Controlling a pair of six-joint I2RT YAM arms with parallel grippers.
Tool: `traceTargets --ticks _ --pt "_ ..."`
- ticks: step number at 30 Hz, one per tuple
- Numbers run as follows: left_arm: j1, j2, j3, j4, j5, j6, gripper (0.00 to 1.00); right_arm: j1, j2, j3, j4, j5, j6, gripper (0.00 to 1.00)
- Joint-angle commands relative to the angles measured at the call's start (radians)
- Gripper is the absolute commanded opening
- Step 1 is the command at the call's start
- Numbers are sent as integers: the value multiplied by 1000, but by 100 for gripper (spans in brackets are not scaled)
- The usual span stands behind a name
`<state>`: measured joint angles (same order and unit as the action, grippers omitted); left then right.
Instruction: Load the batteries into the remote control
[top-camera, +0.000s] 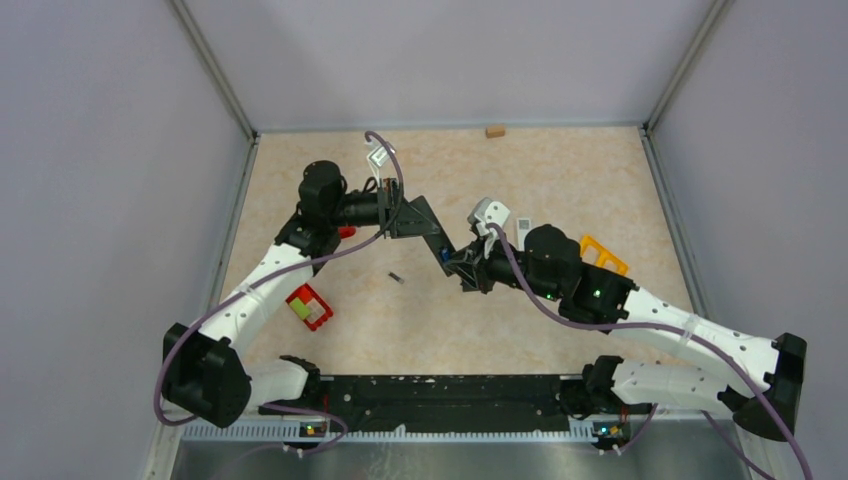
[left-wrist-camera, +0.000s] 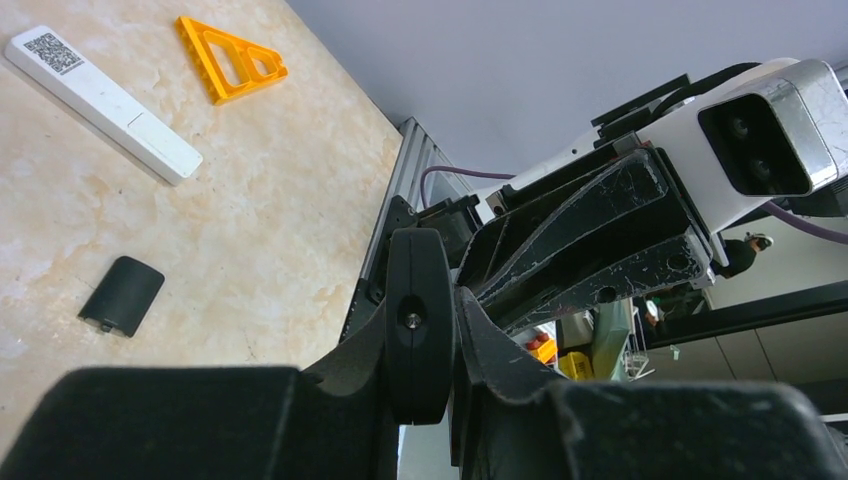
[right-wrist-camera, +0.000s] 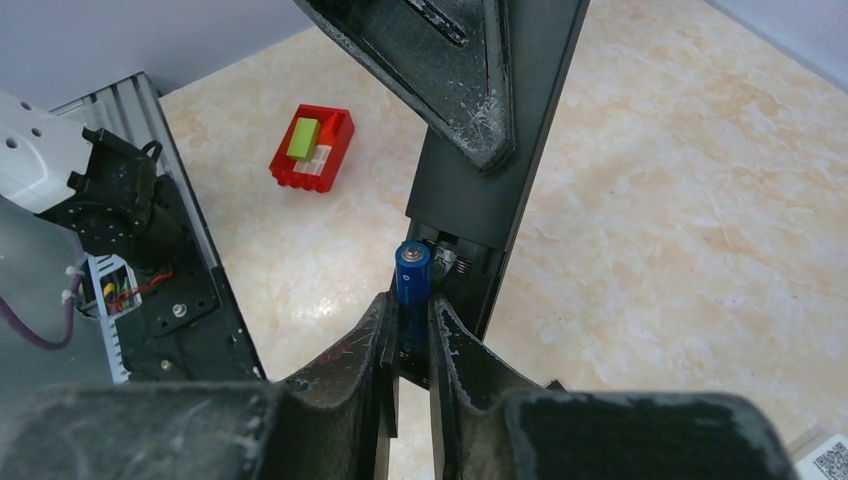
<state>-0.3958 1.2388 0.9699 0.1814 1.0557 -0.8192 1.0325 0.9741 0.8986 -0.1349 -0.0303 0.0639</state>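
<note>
The remote control, a long black bar, hangs in the air with my left gripper shut on its upper end. Its back is open and a spring shows in the battery bay. My right gripper is shut on a blue battery, which stands upright with its tip at the edge of the bay. In the left wrist view the remote control is edge-on between the jaws. Another battery, small and dark, lies on the table below the remote.
A white remote, an orange triangle and a black cover piece lie on the table to the right. A red tray with a green block sits front left. A small wooden block is at the back wall.
</note>
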Motion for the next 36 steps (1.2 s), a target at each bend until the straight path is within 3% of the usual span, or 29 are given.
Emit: traceTargets --ticks 1,10,28,32,36 --pt "6 -38 -2 110 5 -26 0 12 -18 38 -18 -35 19 16" --pt "6 -33 -7 112 6 -26 0 12 -21 39 14 -19 42 32" --pt "7 -37 -11 110 2 -25 0 12 -62 59 52 137 212 49" --pt "8 -38 -13 107 -17 -22 0 11 -83 62 44 190 305 56" --pt "10 -38 -13 108 -62 -19 0 11 -133 41 -4 347 558 73"
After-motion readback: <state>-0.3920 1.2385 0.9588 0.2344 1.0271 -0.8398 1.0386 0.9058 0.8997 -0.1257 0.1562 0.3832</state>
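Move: Right at the right fingertips, about 1 cm to the left and 1 cm below, is the open battery bay of the dark remote, with the blue battery between the fingers. On the table some 26 cm below, the battery cover is about 5 cm right and 3 cm ahead, the small dark battery 13 cm left and 5 cm ahead, the white remote 16 cm right and 13 cm ahead. From the left hand, the bay is about 6 cm back, 3 cm right and 2 cm lower. Opening the barely parted fingers to about two-thirds, the right hand lets go of the blue battery at the bay. It hardly shifts at first, then backs off from the dark remote, up about 3 cm and 2 cm right with some forward drift, tipping down, rolling its left side up and turning clockwise, some 20 degrees in all. The left hand keeps holding the remote practically still. ##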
